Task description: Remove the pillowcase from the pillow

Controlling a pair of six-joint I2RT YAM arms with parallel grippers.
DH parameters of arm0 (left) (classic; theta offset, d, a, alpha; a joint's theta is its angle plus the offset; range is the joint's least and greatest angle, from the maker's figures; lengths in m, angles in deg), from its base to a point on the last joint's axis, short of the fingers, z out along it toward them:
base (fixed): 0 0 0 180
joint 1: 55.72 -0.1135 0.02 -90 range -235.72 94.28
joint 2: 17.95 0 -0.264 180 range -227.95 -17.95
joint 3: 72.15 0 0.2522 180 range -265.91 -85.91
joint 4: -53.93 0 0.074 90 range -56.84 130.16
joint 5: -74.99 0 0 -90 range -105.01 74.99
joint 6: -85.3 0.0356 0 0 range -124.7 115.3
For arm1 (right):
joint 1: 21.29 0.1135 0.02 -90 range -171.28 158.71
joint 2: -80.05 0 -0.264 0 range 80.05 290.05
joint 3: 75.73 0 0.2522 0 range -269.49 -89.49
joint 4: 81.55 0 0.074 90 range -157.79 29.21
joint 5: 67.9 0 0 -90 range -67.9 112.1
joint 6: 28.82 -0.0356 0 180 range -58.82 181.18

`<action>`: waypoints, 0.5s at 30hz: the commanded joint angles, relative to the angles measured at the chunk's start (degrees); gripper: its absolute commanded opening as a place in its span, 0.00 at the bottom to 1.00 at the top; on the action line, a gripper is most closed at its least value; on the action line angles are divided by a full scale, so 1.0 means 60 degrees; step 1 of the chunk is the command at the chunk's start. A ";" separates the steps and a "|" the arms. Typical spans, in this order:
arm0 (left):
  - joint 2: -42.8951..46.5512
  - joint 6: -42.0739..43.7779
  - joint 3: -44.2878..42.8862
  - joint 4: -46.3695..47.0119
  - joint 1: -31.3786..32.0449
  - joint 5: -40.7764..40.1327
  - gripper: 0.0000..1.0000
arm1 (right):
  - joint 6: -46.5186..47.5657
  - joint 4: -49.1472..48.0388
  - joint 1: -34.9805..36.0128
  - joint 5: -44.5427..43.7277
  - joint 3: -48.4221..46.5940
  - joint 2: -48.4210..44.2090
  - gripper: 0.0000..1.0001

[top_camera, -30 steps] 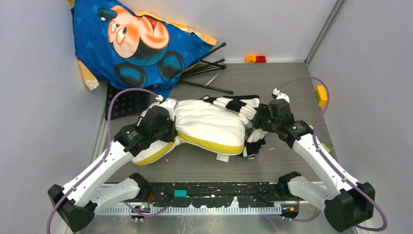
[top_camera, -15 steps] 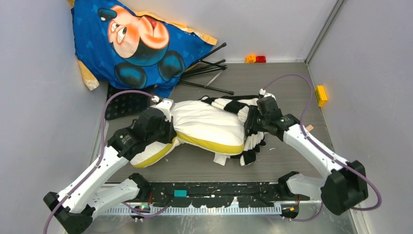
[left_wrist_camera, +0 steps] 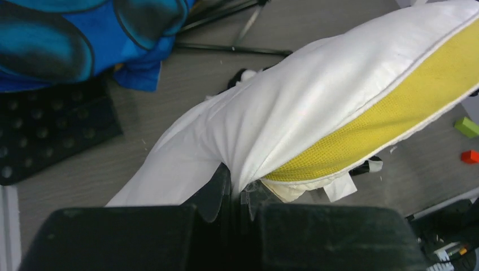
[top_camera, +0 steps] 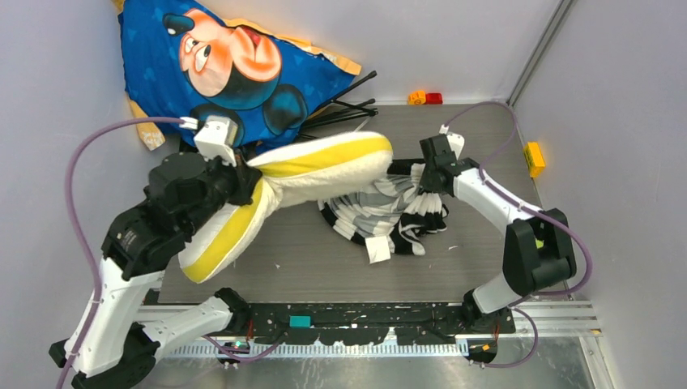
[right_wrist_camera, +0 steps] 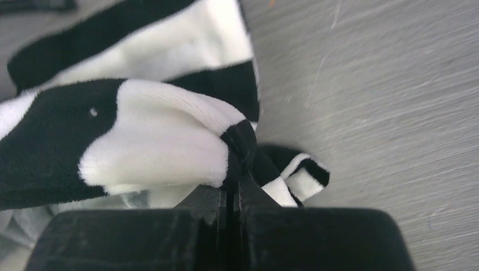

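The pillow (top_camera: pixel 324 166), white with a yellow edge, hangs tilted above the table, and my left gripper (top_camera: pixel 243 185) is shut on a pinch of its white cover. In the left wrist view the jaws (left_wrist_camera: pixel 240 191) clamp that fabric of the pillow (left_wrist_camera: pixel 316 96). The black and cream striped pillowcase (top_camera: pixel 387 212) lies in a crumpled heap on the table under the pillow's right end. My right gripper (top_camera: pixel 423 174) is shut on the heap's far right edge. The right wrist view shows the jaws (right_wrist_camera: pixel 231 176) pinching a fold of the pillowcase (right_wrist_camera: pixel 152 147).
A blue Mickey Mouse cushion (top_camera: pixel 235 73) leans in the back left corner, with black tripod rods (top_camera: pixel 348 109) beside it and a black pegboard (left_wrist_camera: pixel 51 130) below it. Small orange and red blocks (top_camera: pixel 425 98) sit at the back wall. A yellow block (top_camera: pixel 533 158) lies at the right edge.
My left arm has lifted the pillow up and to the left, out of the pillowcase. My right gripper has shut on the pillowcase, which now lies slack on the table.
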 commanded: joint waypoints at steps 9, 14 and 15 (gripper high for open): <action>-0.1615 0.2012 -0.1260 0.3142 -0.0068 -0.2380 0.00 | 0.0365 0.0751 -0.2194 -0.1506 -0.4653 -0.0297 0.00; -0.2641 0.2364 -0.1429 0.4681 -0.0081 -0.1552 0.00 | 0.0598 0.1413 -0.2339 -0.1157 -0.7261 -0.0092 0.00; -0.2809 0.2403 -0.1440 0.4940 -0.0078 -0.1290 0.00 | 0.0568 0.1473 -0.2330 -0.0887 -0.7512 -0.0125 0.00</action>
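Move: The bare white-and-yellow pillow is already clamped near its waist in the left hand, its middle some 5 cm to the right, 2 cm ahead and 3 cm lower; the blue cartoon pillow stands roughly 30 cm ahead, 8 cm left and 20 cm below. The right hand already grips the striped pillowcase, whose heap centres about 9 cm left, 2 cm back and 7 cm below. From that hand the yellow block lies around 24 cm right, 11 cm ahead and 7 cm below. With its fingers kept shut on the striped pillowcase, the right hand sweeps it up by some 21 cm while travelling right and forward, away from the bare pillow, its fingertips tipping up and swinging clockwise. The left hand keeps its pinch on the pillow and carries it about 9 cm forward towards the blue cartoon pillow, rising slightly early on and swinging left before coming back right, with a small roll that raises the hand's left side as the fingertips tip up. ##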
